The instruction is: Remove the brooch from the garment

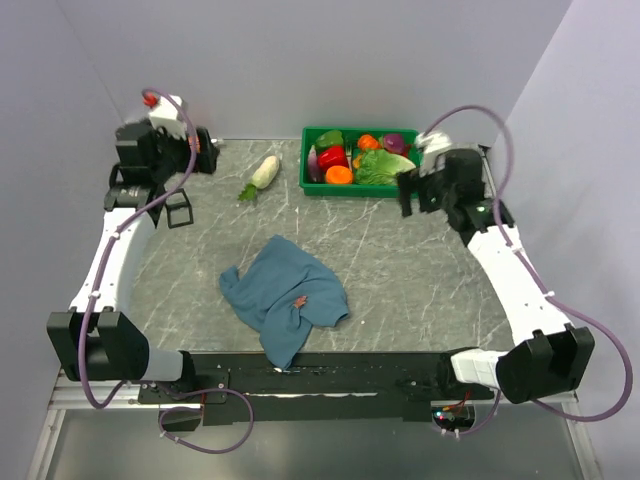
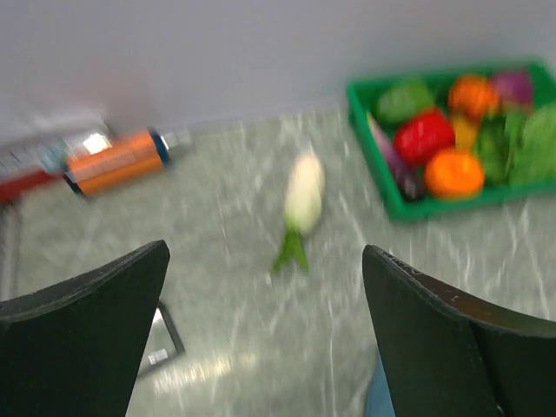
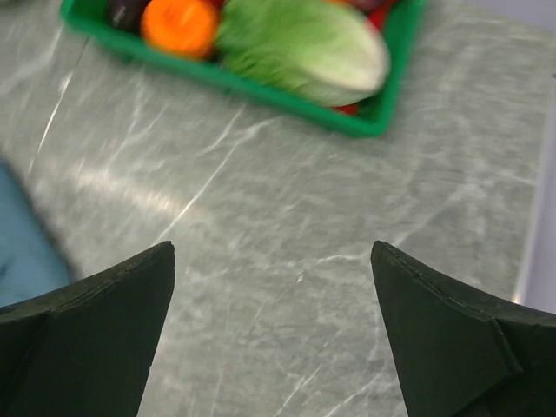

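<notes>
The garment [image 1: 285, 290] is a crumpled teal-blue cloth lying near the table's front middle. The brooch [image 1: 299, 301], a tiny reddish-brown speck, sits on its lower right part. My left gripper [image 1: 205, 152] hangs at the far left of the table, well away from the cloth. Its jaws [image 2: 265, 246] are open with nothing held between them. My right gripper [image 1: 407, 193] hovers at the far right beside the bin, open [image 3: 273, 244] and holding nothing. Only slivers of the garment [image 2: 375, 395] [image 3: 22, 252] show in the wrist views, and the brooch shows in neither.
A green bin [image 1: 350, 190] [image 2: 469, 201] [image 3: 261, 89] of toy vegetables stands at the back right. A white radish [image 1: 264, 172] [image 2: 304, 191] lies left of it. A black wire frame [image 1: 178, 211] rests at the left, and an orange cylinder [image 2: 115, 162] lies by the back wall.
</notes>
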### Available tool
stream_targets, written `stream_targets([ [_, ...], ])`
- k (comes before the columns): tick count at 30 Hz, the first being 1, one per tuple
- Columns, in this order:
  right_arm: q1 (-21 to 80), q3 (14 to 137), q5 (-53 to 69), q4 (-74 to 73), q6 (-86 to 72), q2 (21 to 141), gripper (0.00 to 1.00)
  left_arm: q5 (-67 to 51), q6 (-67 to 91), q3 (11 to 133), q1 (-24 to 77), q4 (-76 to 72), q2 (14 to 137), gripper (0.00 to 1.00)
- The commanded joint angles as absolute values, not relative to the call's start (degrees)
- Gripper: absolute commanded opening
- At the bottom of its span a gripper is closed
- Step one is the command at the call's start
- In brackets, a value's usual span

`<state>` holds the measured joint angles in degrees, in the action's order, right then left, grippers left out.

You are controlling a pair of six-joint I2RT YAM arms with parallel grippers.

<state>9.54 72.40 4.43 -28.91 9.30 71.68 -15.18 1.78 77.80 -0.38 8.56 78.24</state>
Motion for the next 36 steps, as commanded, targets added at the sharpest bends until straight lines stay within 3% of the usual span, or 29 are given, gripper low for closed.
stream_targets([
  [1,14.14,67.08,19.10,-30.66,25.19,72.68,1.00,-25.45,-7.96,70.25,-0.26,17.37,76.91,1.00],
  [4,18.97,65.75,29.42,-36.21,38.57,75.40,1.00,-28.90,-15.87,64.98,-0.26,22.75,76.99,0.98],
  [10,29.61,71.52,32.08,-36.56,39.55,89.10,0.93,-29.71,-30.38,56.97,-0.35,36.47,80.42,0.86],
  [20,35.95,83.58,26.46,-36.74,34.28,110.64,0.87,-26.90,-33.40,47.11,-0.26,28.22,82.52,0.85],
  [22,36.47,84.55,25.14,-37.09,34.63,112.05,0.82,-25.58,-33.13,47.54,-0.35,26.63,85.67,0.80],
  [23,36.47,84.72,24.70,-37.18,34.89,113.02,0.80,-25.40,-33.22,47.98,-0.35,26.46,86.82,0.71],
  [28,37.00,85.78,24.87,-37.88,34.89,115.14,0.43,-27.15,-34.28,49.22,-0.26,25.58,90.78,0.39],
  [29,36.91,85.61,24.70,-37.45,35.07,114.35,0.37,-27.25,-34.36,49.48,-0.26,25.84,91.14,0.27],
  [32,36.65,86.04,22.95,-37.53,35.50,113.21,0.06,-28.21,-34.89,52.02,-0.26,28.81,92.72,0.04],
  [33,36.30,86.65,22.50,-37.70,35.77,112.59,0.01,-28.56,-34.72,53.95,-0.35,29.52,92.81,0.01],
  [36,32.62,88.75,22.06,-37.09,35.51,109.78,0.00,-30.84,-33.32,59.21,-0.26,31.64,91.15,0.01],
])
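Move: The garment's left corner lies some 14 cm back, 2 cm right of and 33 cm below the left hand, with the brooch about 21 cm back and 18 cm right. Ahead of that hand, on the table, the white radish is 6 cm out and 10 cm right. The garment's upper right edge is roughly 6 cm back, 22 cm left and 24 cm below the right hand; from there the brooch is 14 cm back, 27 cm left, the green bin 15 cm ahead, 13 cm left. The garment is taken at two edges, either side of the brooch: the left hand plunges some 33 cm onto the left corner while drawing back, fingers tipping down and turning clockwise. The right hand sweeps left and down, over 20 cm each, and slightly back to the upper right edge, swinging about 60 degrees counter-clockwise. Near the table both grippers close fully, pinching the cloth. ##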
